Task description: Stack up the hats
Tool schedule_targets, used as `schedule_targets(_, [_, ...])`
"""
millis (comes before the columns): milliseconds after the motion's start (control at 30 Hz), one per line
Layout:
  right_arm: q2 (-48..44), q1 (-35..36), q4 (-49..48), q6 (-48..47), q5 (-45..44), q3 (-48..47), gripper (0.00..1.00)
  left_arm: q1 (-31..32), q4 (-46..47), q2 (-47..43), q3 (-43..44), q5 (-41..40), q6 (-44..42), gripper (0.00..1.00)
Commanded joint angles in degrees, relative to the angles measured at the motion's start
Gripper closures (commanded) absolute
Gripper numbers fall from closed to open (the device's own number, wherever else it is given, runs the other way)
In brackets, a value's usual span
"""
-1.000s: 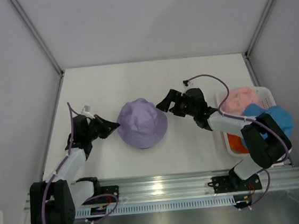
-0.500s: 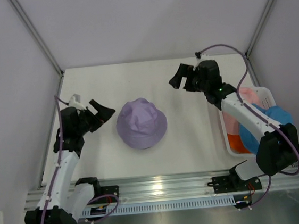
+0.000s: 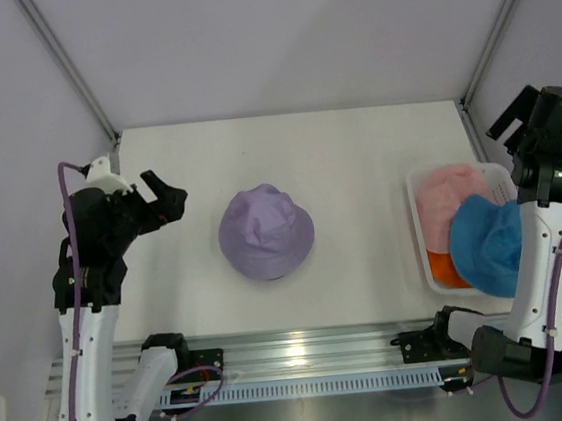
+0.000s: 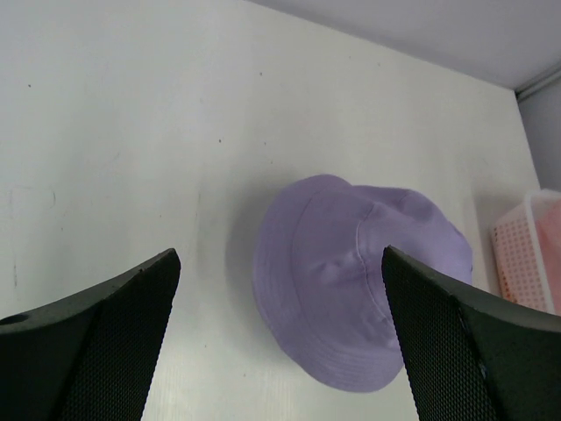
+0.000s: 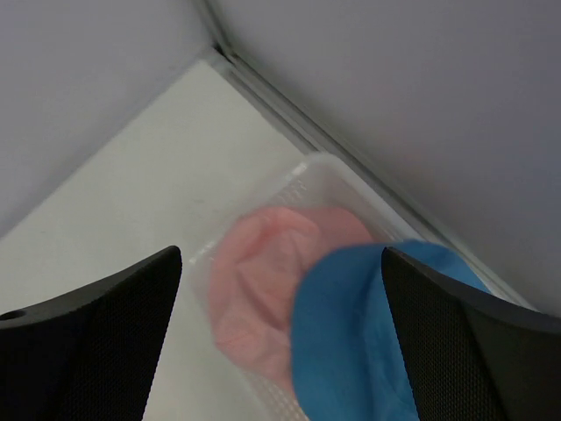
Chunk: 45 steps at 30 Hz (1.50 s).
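Observation:
A lavender hat (image 3: 265, 234) lies crown up in the middle of the white table, free of both grippers. My left gripper (image 3: 162, 201) hangs open to its left, raised off the table. In the left wrist view the lavender hat (image 4: 359, 272) lies beyond that open gripper (image 4: 280, 254), with nothing between the jaws. A pink hat (image 3: 448, 193), a blue hat (image 3: 491, 244) and an orange hat (image 3: 450, 271) sit in the white basket (image 3: 417, 231) at the right. My right gripper (image 3: 512, 114) is open, high by the right wall; its own view (image 5: 280, 253) looks down on the pink hat (image 5: 263, 281) and blue hat (image 5: 377, 342).
The basket's rim (image 5: 302, 171) stands close to the right wall and its metal corner post (image 3: 485, 48). The blue hat drapes over the basket's near right edge and covers most of the orange one. Booth walls close the table on the left, back and right.
The left gripper opened and drew back leftward and up from the lavender hat's brim. The right arm swung from beside that hat to high above the basket at the far right.

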<state>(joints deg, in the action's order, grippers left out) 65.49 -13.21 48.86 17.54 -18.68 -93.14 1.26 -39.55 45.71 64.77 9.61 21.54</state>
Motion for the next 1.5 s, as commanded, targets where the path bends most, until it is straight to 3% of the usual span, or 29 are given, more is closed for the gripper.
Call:
schedule_targets(0, [-0.28,-6.20,15.63,4.93,-0.48,3.84,0.00,2.60,-4.74,1.48,2.72,-1.70,-3.70,0.00])
schedule_targets(100, [-3.25,-6.30,16.97,12.13,-4.44,8.84,0.01,4.02,-4.40,1.75,3.17,-1.00,-2.38,0.01])
schedule_targets(300, [-4.59,-6.21,18.37,14.27,-5.06,15.44,0.00,4.46,-2.99,-0.71,-0.17,-0.82,-0.09,0.00])
schedule_targets(400, [-6.69,-6.21,16.63,13.57,-2.86,18.86,0.12,5.86,-4.39,-0.98,-0.09,-1.95,-1.23,0.00])
schedule_targets(467, [-8.97,-6.21,15.04,13.75,-1.81,21.32,0.26,7.00,-4.40,-1.68,-0.87,-3.97,-1.68,0.00])
schedule_targets(600, [-9.33,-6.21,13.10,13.22,-2.41,26.34,0.28,7.44,-4.48,-2.82,-2.19,-4.51,-1.33,0.01])
schedule_targets(667, [-8.98,-6.21,12.49,12.26,-3.47,28.10,0.38,7.53,-4.66,-3.26,-2.37,-4.33,-1.24,0.01])
schedule_targets(867, [-7.93,-5.69,11.26,10.06,-4.00,28.80,0.34,7.53,-5.36,-3.79,-1.58,-5.12,-1.41,0.01])
schedule_targets(900, [-8.27,-5.68,10.82,9.88,-4.26,29.07,0.41,7.53,-5.27,-3.70,-1.58,-5.21,-1.24,0.00])
schedule_targets(933, [-8.54,-5.60,10.64,9.79,-4.44,29.25,0.60,7.53,-5.19,-3.70,-1.58,-4.78,-1.15,0.01])
schedule_targets(1000, [-8.63,-5.60,10.55,9.44,-4.70,28.72,0.79,7.53,-5.19,-3.44,-1.32,-4.42,-1.06,0.01])
schedule_targets(1033, [-8.46,-5.51,10.64,9.01,-4.70,28.02,0.96,7.53,-5.27,-3.35,-1.14,-4.51,-1.06,0.00])
schedule_targets(1067, [-8.28,-5.25,10.90,8.65,-4.70,25.41,1.00,7.53,-5.36,-3.26,-1.05,-4.60,-1.06,0.01])
schedule_targets(1267, [-4.07,-1.21,14.50,3.12,-2.34,6.34,1.00,7.53,-5.10,-2.91,-0.52,-4.25,-0.97,0.00])
schedule_targets(1367, [1.55,1.86,18.26,1.09,7.58,-7.63,1.00,7.53,-4.84,-2.39,-1.22,-3.37,-0.62,0.01])
schedule_targets(1467, [8.76,11.86,23.45,0.91,10.95,-19.86,1.00,7.53,-4.31,-2.03,-2.10,-2.93,-0.18,0.00])
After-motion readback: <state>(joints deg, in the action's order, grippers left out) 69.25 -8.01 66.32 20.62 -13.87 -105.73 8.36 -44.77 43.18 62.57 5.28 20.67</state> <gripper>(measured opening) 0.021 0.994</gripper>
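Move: The blue hat tops the pile in the basket, about 11 cm back of the right gripper, 1 cm to its left and some 21 cm below. The pink hat's middle is roughly 13 cm farther out than the blue one's and 8 cm to the left of it; the orange hat peeks out about 3 cm nearer the base and 7 cm to the left of it, lower down. From the left gripper the blue hat is some 75 cm right, 8 cm back and 13 cm below. Drop the open right gripper about 20 cm onto the blue hat while drawing it 10 cm back and tipping the fingers some 30 degrees further down. Pinch the cloth with the fingers fully shut, then lift fast by about 20 cm, swinging forward and finally left, levelling the wrist again. Ease the empty left gripper slightly back and down, fingers open. ##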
